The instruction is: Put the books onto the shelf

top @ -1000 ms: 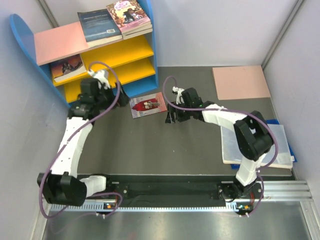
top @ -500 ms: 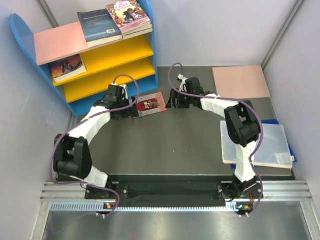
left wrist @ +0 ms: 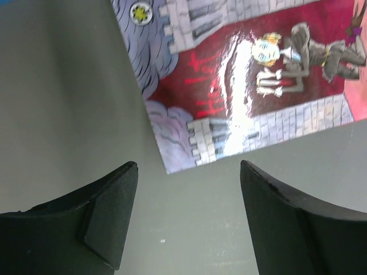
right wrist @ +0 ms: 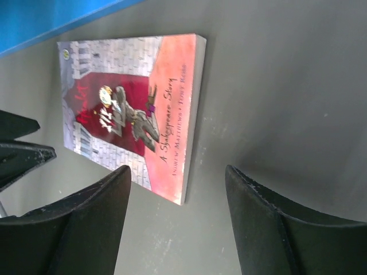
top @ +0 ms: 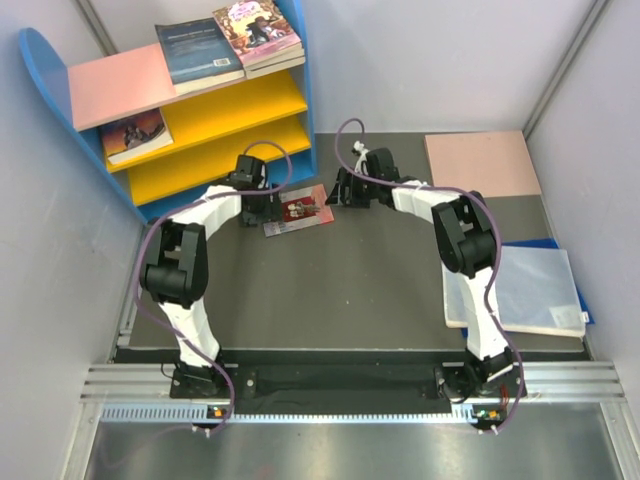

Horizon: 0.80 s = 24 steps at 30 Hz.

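Observation:
A red-white book [top: 298, 210] lies flat on the grey table in front of the shelf [top: 215, 110], which has blue sides, a pink top board and yellow boards. A navy book [top: 200, 52] and a pink-purple book [top: 257, 30] lie on the top board. A dark orange-brown book [top: 135, 135] lies on a yellow board. My left gripper [top: 264, 210] is open at the red-white book's left end, and the book's corner [left wrist: 172, 166] lies just ahead of the gap [left wrist: 189, 172]. My right gripper [right wrist: 179, 172] is open at its right end, by the spine corner [right wrist: 183, 197].
A flat pink board [top: 482, 165] lies at the back right. A large pale pad [top: 520, 290] lies at the right under the right arm's elbow. Walls close in both sides. The shelf's blue side panel [right wrist: 46, 17] stands just behind the book.
The left arm has swung from beside the shelf to the book's left end, its jaws narrowing a little. The right gripper has moved up to the book's right end. The book stays put.

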### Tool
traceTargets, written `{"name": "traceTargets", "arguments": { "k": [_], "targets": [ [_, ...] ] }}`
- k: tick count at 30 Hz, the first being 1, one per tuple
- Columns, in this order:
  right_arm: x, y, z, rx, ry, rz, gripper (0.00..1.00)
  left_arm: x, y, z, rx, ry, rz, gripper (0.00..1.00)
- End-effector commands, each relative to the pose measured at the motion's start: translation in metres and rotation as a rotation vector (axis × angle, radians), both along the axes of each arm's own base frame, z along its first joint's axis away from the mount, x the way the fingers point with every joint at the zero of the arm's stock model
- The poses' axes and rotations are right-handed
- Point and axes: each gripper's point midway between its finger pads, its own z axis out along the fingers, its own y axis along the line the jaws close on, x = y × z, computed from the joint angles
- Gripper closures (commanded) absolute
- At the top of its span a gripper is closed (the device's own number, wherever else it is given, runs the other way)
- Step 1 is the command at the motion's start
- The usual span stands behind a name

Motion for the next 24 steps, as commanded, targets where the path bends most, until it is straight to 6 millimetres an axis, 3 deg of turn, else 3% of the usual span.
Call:
{"name": "traceTargets", "arguments": {
  "k": [1, 3, 6, 12, 18, 20, 24],
  "targets": [
    [0.008, 0.015, 0.008, 0.042, -0.026, 0.016, 0.34, 0.020, -0.005, 0.008, 0.005, -0.046, -0.002, 0.24],
    [0.004, 0.017, 0.002, 0.039, -0.012, 0.020, 0.34, 0.021, -0.005, 0.007, 0.005, -0.045, -0.002, 0.25],
    [0.005, 0.023, 0.003, 0.057, -0.025, 0.030, 0.34, 0.023, -0.005, 0.004, 0.009, -0.042, -0.010, 0.37],
    [0.000, 0.038, -0.007, 0.068, 0.000, 0.050, 0.34, 0.034, -0.011, -0.008, 0.001, -0.017, -0.021, 0.47],
    [-0.013, 0.055, -0.013, 0.065, 0.013, 0.088, 0.35, 0.026, -0.008, -0.034, 0.023, 0.069, 0.000, 0.63],
    [-0.018, 0.061, -0.012, 0.069, 0.013, 0.102, 0.36, 0.022, -0.009, -0.038, 0.019, 0.083, -0.002, 1.00],
    [-0.026, 0.071, 0.004, 0.087, -0.011, 0.129, 0.37, 0.015, -0.009, -0.046, 0.016, 0.100, 0.005, 1.00]
  ]
}}
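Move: About 5 cm ahead of the left hand, 6 cm to its right and 4 cm lower lies the middle of the Hamlet book, flat on the table. From the right hand, held sideways and low, the book's middle is some 11 cm to the left, 1 cm ahead and 3 cm lower. The shelf's lower right front corner stands just beyond the book, roughly 8 cm farther out than its middle and 4 cm to its right. Sinking about 3 cm while easing some 2 cm forward, the left hand closes its three-quarters-open fingers completely and sets the shut tips down on the cover, near the book's left end at the title. The right hand slides left some 5 cm, low over the table and still part-open, bringing its lower finger up against the book's right edge and its upper finger over the cover. ##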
